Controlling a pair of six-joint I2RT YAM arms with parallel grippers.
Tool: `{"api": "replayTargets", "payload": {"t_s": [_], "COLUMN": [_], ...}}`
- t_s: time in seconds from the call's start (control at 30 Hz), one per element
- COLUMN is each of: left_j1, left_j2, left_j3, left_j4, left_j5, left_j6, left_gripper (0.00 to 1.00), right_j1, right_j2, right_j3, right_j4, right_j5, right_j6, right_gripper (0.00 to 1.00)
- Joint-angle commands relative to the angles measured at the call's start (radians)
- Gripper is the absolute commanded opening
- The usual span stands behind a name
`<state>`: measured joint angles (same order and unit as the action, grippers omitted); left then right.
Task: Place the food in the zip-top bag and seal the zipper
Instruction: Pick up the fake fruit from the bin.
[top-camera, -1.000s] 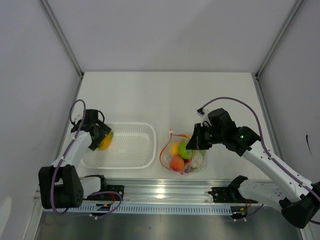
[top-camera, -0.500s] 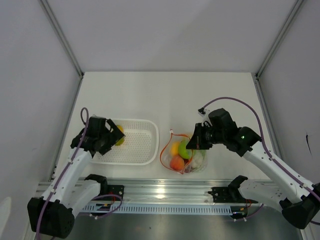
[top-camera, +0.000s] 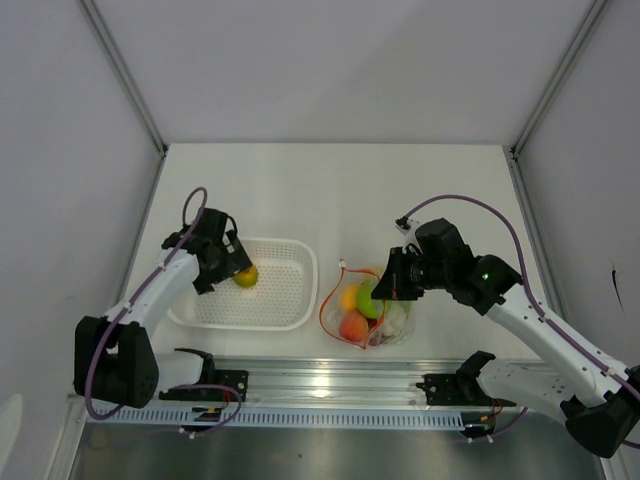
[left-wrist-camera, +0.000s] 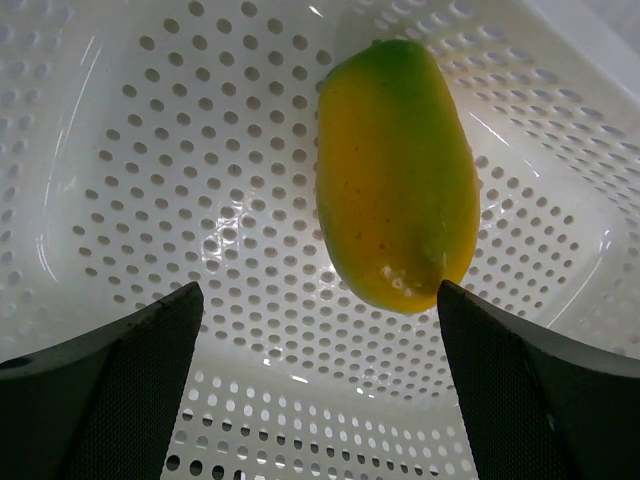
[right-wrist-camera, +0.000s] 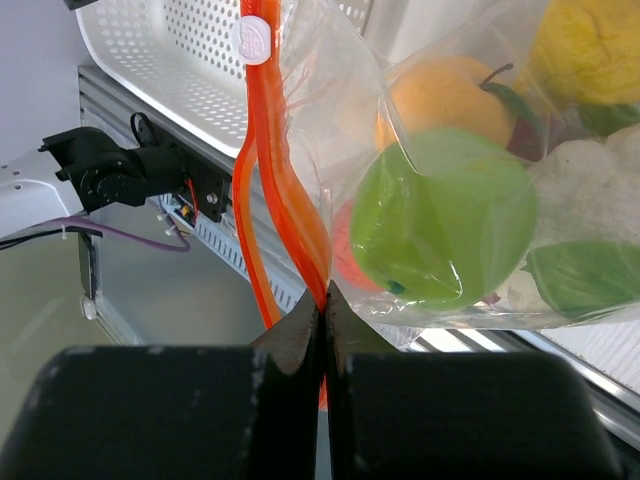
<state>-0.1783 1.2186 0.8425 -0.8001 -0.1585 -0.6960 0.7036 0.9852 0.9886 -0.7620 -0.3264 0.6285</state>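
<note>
A yellow-green fruit (top-camera: 245, 276) (left-wrist-camera: 395, 175) lies inside the white slotted basket (top-camera: 300, 290) (left-wrist-camera: 150, 150). My left gripper (top-camera: 232, 268) (left-wrist-camera: 318, 300) hovers just over it, open, with one finger on each side and neither touching the fruit. The clear zip-top bag (top-camera: 400, 325) (right-wrist-camera: 330, 90) lies right of the basket and holds a green fruit (right-wrist-camera: 440, 225), an orange one (right-wrist-camera: 450, 95), a yellow one (right-wrist-camera: 590, 50) and a white lump (right-wrist-camera: 600, 160). My right gripper (top-camera: 386, 285) (right-wrist-camera: 323, 300) is shut on the red-orange zipper (top-camera: 328, 300) (right-wrist-camera: 265, 150), whose two strips gape apart.
A metal rail (top-camera: 320, 385) with cable boxes runs along the near edge, just in front of the bag. White walls and grey frame posts (top-camera: 125, 75) close in the table on three sides.
The left arm swung right from the basket's left end to over its inside, its jaws widening. The yellow-green fruit shifted right with it and now lies free. The right arm stayed put.
</note>
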Motion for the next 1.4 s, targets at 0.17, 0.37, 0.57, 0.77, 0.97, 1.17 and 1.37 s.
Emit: {"api": "replayTargets", "payload": {"t_s": [0.17, 0.37, 0.57, 0.77, 0.97, 1.17, 1.37], "left_j1": [-0.009, -0.007, -0.009, -0.009, -0.007, -0.007, -0.007], "left_j2": [0.102, 0.150, 0.196, 0.202, 0.205, 0.237, 0.251], "left_j3": [0.079, 0.084, 0.076, 0.064, 0.058, 0.058, 0.029], "left_j4": [0.078, 0.098, 0.104, 0.105, 0.102, 0.125, 0.145], "left_j5": [0.037, 0.071, 0.050, 0.017, -0.042, -0.042, -0.053], "left_j6": [0.035, 0.000, -0.033, -0.072, -0.117, -0.135, -0.151], "left_gripper": [0.99, 0.99, 0.99, 1.00, 1.00, 0.99, 0.95], "right_j1": [0.008, 0.008, 0.013, 0.013, 0.016, 0.017, 0.019], "right_j2": [-0.031, -0.026, -0.017, -0.014, -0.014, -0.017, -0.019], "right_j3": [-0.002, -0.004, 0.007, 0.002, 0.005, 0.002, 0.002], "right_j4": [0.003, 0.001, -0.002, -0.005, -0.007, -0.010, -0.017], "right_j5": [0.029, 0.030, 0.030, 0.038, 0.041, 0.046, 0.052], "right_j6": [0.013, 0.013, 0.011, 0.013, 0.013, 0.017, 0.019], "right_gripper": [0.00, 0.00, 0.00, 0.00, 0.00, 0.00, 0.00]}}
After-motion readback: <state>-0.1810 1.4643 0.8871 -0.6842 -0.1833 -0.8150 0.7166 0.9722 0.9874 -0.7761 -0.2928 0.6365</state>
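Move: The mango lies in the bin some 4 cm ahead of the left hand, 3 cm to its right and 5 cm below. The bin's far wall is about 9 cm ahead and 3 cm right of this hand. The bag with the other food stands roughly 29 cm to the right of this hand and 7 cm nearer the base. From the right hand the mango is about 10 cm ahead, 27 cm left and 14 cm below. Forward and down over the mango goes the left hand, about 3 cm out and 4 cm lower in short steps. It drifts 1.5 cm right at first, then eases back about 1 cm left while turning slightly counter-clockwise, bringing its wide-open fingers down on either side of the fruit. The right hand stays put, still pinching the bag's edge. ##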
